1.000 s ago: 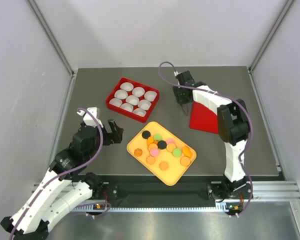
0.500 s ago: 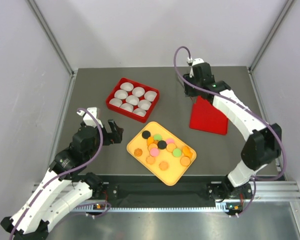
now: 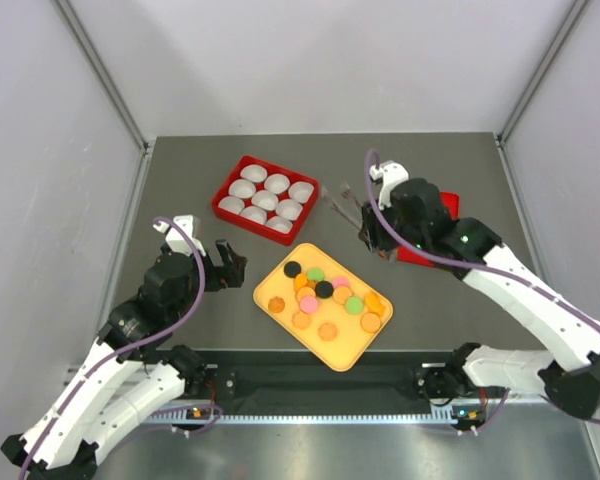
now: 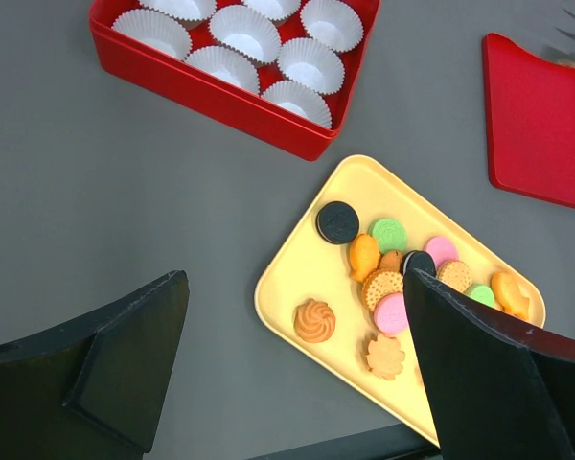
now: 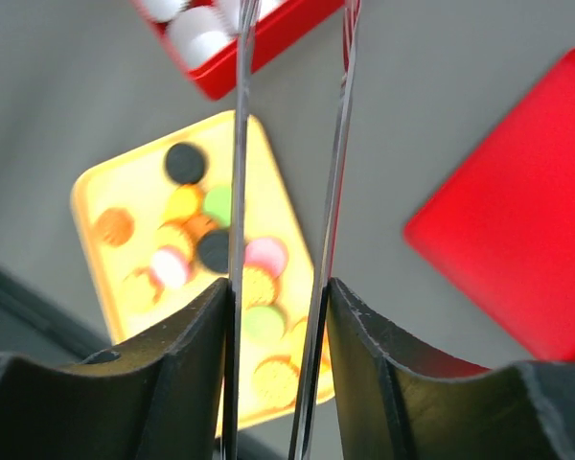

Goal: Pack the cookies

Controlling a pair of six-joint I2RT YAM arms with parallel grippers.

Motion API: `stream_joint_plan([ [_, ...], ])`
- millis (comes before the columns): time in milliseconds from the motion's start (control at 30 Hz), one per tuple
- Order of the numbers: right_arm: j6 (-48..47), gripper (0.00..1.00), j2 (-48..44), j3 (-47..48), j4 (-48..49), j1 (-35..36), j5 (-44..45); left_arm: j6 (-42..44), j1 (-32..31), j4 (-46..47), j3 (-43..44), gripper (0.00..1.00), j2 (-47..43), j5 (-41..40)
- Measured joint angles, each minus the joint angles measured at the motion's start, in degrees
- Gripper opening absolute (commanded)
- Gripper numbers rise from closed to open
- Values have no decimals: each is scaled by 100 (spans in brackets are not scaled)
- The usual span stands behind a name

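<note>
Several cookies [image 3: 325, 295] in orange, pink, green and black lie on a yellow tray [image 3: 345, 356] near the table's front. My right gripper [image 3: 372, 236] hovers just right of the tray's far corner, shut on a pair of thin metal tongs [image 3: 336, 196] that point up-left. In the right wrist view the tongs' two blades [image 5: 238, 192] run between my fingers, with the cookies [image 5: 211, 251] blurred beneath them. My left gripper [image 3: 226, 262] stands open left of the tray, nothing between its fingers [image 4: 125, 355]; the cookies [image 4: 393, 278] show past them.
A red box [image 3: 265, 198] holding several white paper cups sits at the back left of the tray. A flat red lid [image 3: 442, 208] lies to the right, mostly under my right arm. Grey walls and metal rails border the table.
My right arm has risen well above the table. Its jaws have narrowed a little. The left arm has not moved.
</note>
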Motion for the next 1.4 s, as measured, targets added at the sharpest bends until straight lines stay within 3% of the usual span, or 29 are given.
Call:
stream_joint_plan([
  [567,597,38,-1145,-874,-1384,1792,-101,0,0,-2,-7,98,101,39],
  [867,1008,38,-1829,-1154,-1915,2232,-426,0,0,0,-22,98,140,46],
  [1400,1519,42,-1484,-1349,-2107,3316,-240,0,0,0,-26,98,151,85],
])
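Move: The cookie tray that the tongs in your right gripper are meant for lies, at its middle, about 5 cm back and 8 cm left of that gripper, some 20 cm below. The red box of paper cups is roughly 20 cm ahead and 22 cm left; the flat red lid some 13 cm ahead and 14 cm to the right. From the left gripper the cookie tray is about level fore and aft, 14 cm to the right and 20 cm lower. Draw the right gripper back about 21 cm, keeping its hold on the tongs, and after a slight early rise let it sink to some 8 cm lower. Meanwhile turn it about 25 degrees counter-clockwise and tip it steeper, so the tongs' tips swing back from beside the red box and point leftward over the near half of the cookie tray. Ease off towards the end. ##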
